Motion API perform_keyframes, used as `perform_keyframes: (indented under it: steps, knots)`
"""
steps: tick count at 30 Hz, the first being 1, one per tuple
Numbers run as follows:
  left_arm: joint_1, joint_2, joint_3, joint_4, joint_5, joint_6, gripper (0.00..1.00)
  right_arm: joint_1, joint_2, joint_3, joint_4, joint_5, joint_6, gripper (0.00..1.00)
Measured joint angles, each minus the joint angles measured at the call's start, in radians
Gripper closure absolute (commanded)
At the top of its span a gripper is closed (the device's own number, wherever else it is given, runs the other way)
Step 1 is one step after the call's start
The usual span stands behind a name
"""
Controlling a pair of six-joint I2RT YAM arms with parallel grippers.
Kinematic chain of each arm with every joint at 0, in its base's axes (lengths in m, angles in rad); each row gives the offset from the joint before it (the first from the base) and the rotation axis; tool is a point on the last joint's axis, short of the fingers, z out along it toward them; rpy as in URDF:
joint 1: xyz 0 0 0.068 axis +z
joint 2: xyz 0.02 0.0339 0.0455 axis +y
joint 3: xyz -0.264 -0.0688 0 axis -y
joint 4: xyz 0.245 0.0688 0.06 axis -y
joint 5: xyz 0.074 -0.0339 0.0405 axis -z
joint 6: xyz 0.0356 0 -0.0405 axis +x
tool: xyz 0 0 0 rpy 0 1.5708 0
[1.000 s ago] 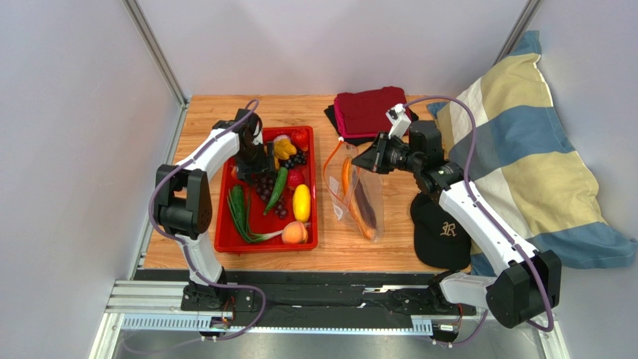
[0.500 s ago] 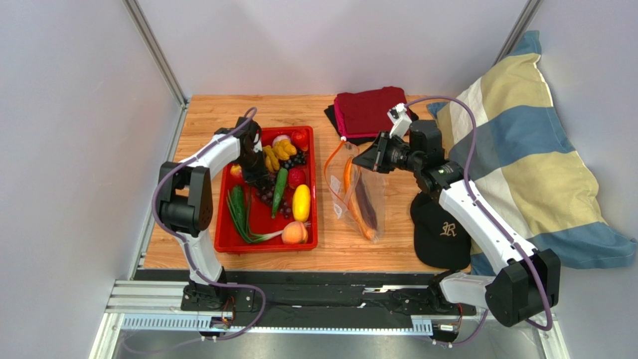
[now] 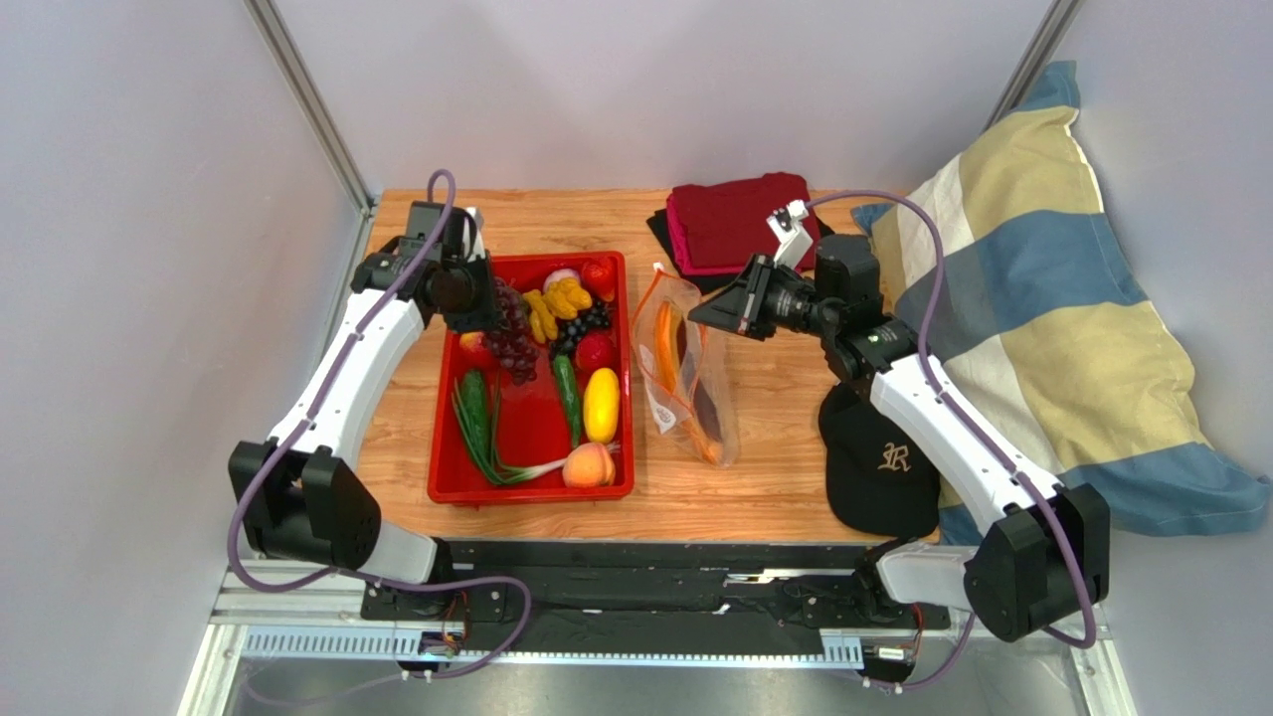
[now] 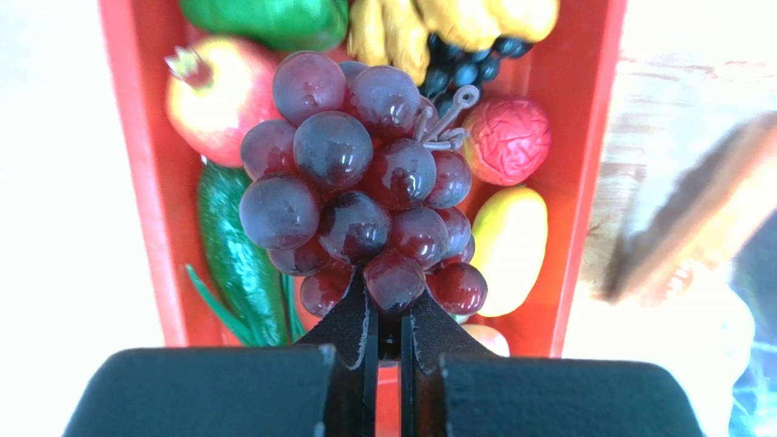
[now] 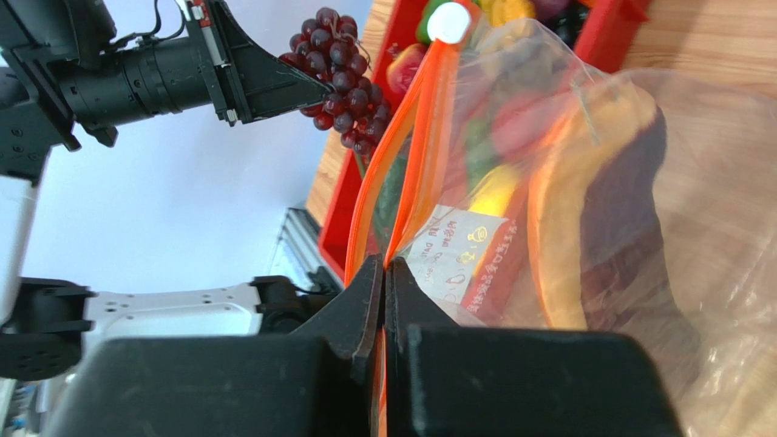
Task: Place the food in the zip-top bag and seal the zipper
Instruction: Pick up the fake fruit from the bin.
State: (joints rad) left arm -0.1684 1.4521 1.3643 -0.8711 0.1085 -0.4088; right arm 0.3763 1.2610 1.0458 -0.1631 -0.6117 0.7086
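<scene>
My left gripper [image 4: 390,293] is shut on the purple grapes [image 4: 356,182] at the bunch's lower end. In the top view the left gripper [image 3: 493,309] holds the grapes [image 3: 513,337] up over the back of the red tray [image 3: 444,448]. More food lies in the tray: bananas [image 3: 565,302], a yellow lemon [image 3: 601,403] and a peach [image 3: 589,466]. My right gripper [image 5: 384,269] is shut on the orange-red zipper [image 5: 406,164] of the clear zip-top bag [image 3: 691,385], lifting its mouth towards the tray. Inside the bag lie an orange piece and a dark purple piece [image 5: 629,218].
Folded dark red cloths [image 3: 740,221] lie at the table's back. A black cap [image 3: 885,460] sits right of the bag, under my right arm. A striped pillow [image 3: 1046,328] fills the right side. Grey walls close in on the left and back.
My left gripper closed on the grapes and lifted them out of the tray, swinging back and left. The right gripper shifted the bag's mouth slightly left, towards the tray.
</scene>
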Motion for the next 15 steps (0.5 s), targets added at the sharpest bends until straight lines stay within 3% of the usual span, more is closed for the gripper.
perform_keyframes:
  steps: [8,15]
  knots:
    - [-0.031,-0.045,0.155,-0.023,0.021,0.061,1.00,0.000,0.063,0.002,0.143,-0.072,0.158,1.00]
    - [-0.208,-0.100,0.307,0.041,0.043,0.105,1.00,-0.022,0.132,-0.002,0.187,-0.099,0.176,1.00]
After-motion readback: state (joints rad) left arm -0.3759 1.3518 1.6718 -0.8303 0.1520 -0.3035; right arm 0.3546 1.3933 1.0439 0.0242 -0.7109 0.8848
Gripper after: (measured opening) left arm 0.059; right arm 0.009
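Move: The red grapes, still pinched in the left fingers, are bound for the mouth of the zip-top bag, about 20 cm to the right of the left hand, 3 cm back and roughly at its height. Some 15 cm below that hand in the bin lie the bananas (9 cm ahead, 7 right), the black grapes (5 ahead, 10 right) and the red fruit (2 ahead, 12 right). From the right hand, the red grapes are about 22 cm left, 5 ahead and 11 lower. The red grapes, still firmly enclosed by nothing but the closed left fingertips, are carried up about 16 cm, the left hand then also swinging some 8 cm right over the bin to the bag's side while its fingers tip up from steeply down and turn clockwise. The right hand keeps its pinch on the bag's zipper rim and eases nearly 3 cm forward and left. ##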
